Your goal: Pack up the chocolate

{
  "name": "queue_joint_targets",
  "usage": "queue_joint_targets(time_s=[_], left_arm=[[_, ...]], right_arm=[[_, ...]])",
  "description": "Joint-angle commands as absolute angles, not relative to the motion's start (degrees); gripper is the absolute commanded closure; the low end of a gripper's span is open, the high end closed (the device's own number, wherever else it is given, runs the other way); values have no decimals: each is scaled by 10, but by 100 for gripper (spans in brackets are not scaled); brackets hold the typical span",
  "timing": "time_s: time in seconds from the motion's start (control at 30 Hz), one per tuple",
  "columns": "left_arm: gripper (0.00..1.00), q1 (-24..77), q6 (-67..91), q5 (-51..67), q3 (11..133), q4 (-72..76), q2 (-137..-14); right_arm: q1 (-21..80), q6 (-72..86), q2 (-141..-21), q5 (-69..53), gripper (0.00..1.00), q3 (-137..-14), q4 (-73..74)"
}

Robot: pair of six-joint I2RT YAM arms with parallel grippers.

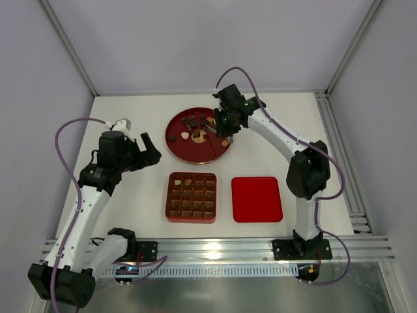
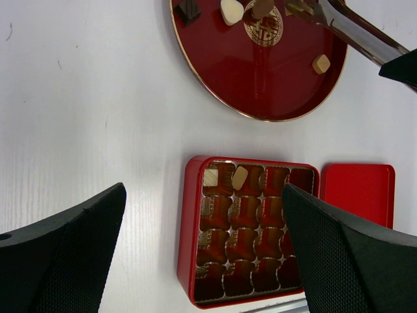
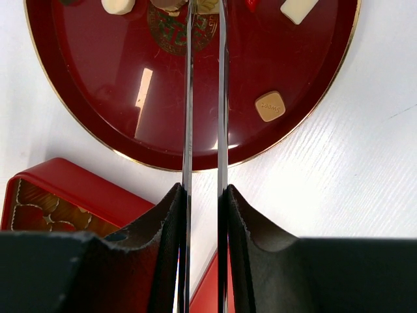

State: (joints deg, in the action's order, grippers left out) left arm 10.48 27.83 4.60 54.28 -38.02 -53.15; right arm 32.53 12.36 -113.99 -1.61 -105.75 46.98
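Chocolate pieces lie scattered on a round red plate: a tan square, a cream one, a dark one. The red grid box stands below the plate with a cream piece in its top row. My right gripper is shut on metal tongs. Their blades reach over the plate to its gold emblem, and the tips are cut off at the frame edge. My left gripper hangs open, high over the box's left side, holding nothing.
A flat red lid lies right of the box. White walls and metal posts enclose the white table. A rail runs along the near edge by the arm bases.
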Motion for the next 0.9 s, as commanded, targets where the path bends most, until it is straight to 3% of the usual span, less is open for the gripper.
queue_joint_targets(time_s=[0.0,0.87], left_arm=[[0,105,269,54,544,-375,-533],[0,105,270,54,544,-375,-531]], right_arm=[[331,125,-1093,-12,69,-1061,464],[377,137,-974,-28,69,-955,474]])
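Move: The right hand holds the tongs with a tan chocolate pinched at their tips; the box's middle is about 18 cm back, 12 cm left and 12 cm below. Two packed pieces in the box's far-left cells lie roughly 13 cm back and 15 cm left. A loose square chocolate on the tray is some 4 cm ahead and 1 cm right, 14 cm down; the red lid is 18 cm back and 12 cm right. From the left hand, the box's middle is about 6 cm back, 13 cm right and 19 cm below. The right hand draws back about 6 cm towards the chocolate box, fingers keeping their hold on the tongs and the tongs their pinch on the tan chocolate, so that the tips withdraw over the tray towards its near side. It first rises a little over 1 cm and sinks back nearly as much while already heading back, then climbs to end about 3.5 cm higher, with scarcely any turn of the wrist. ##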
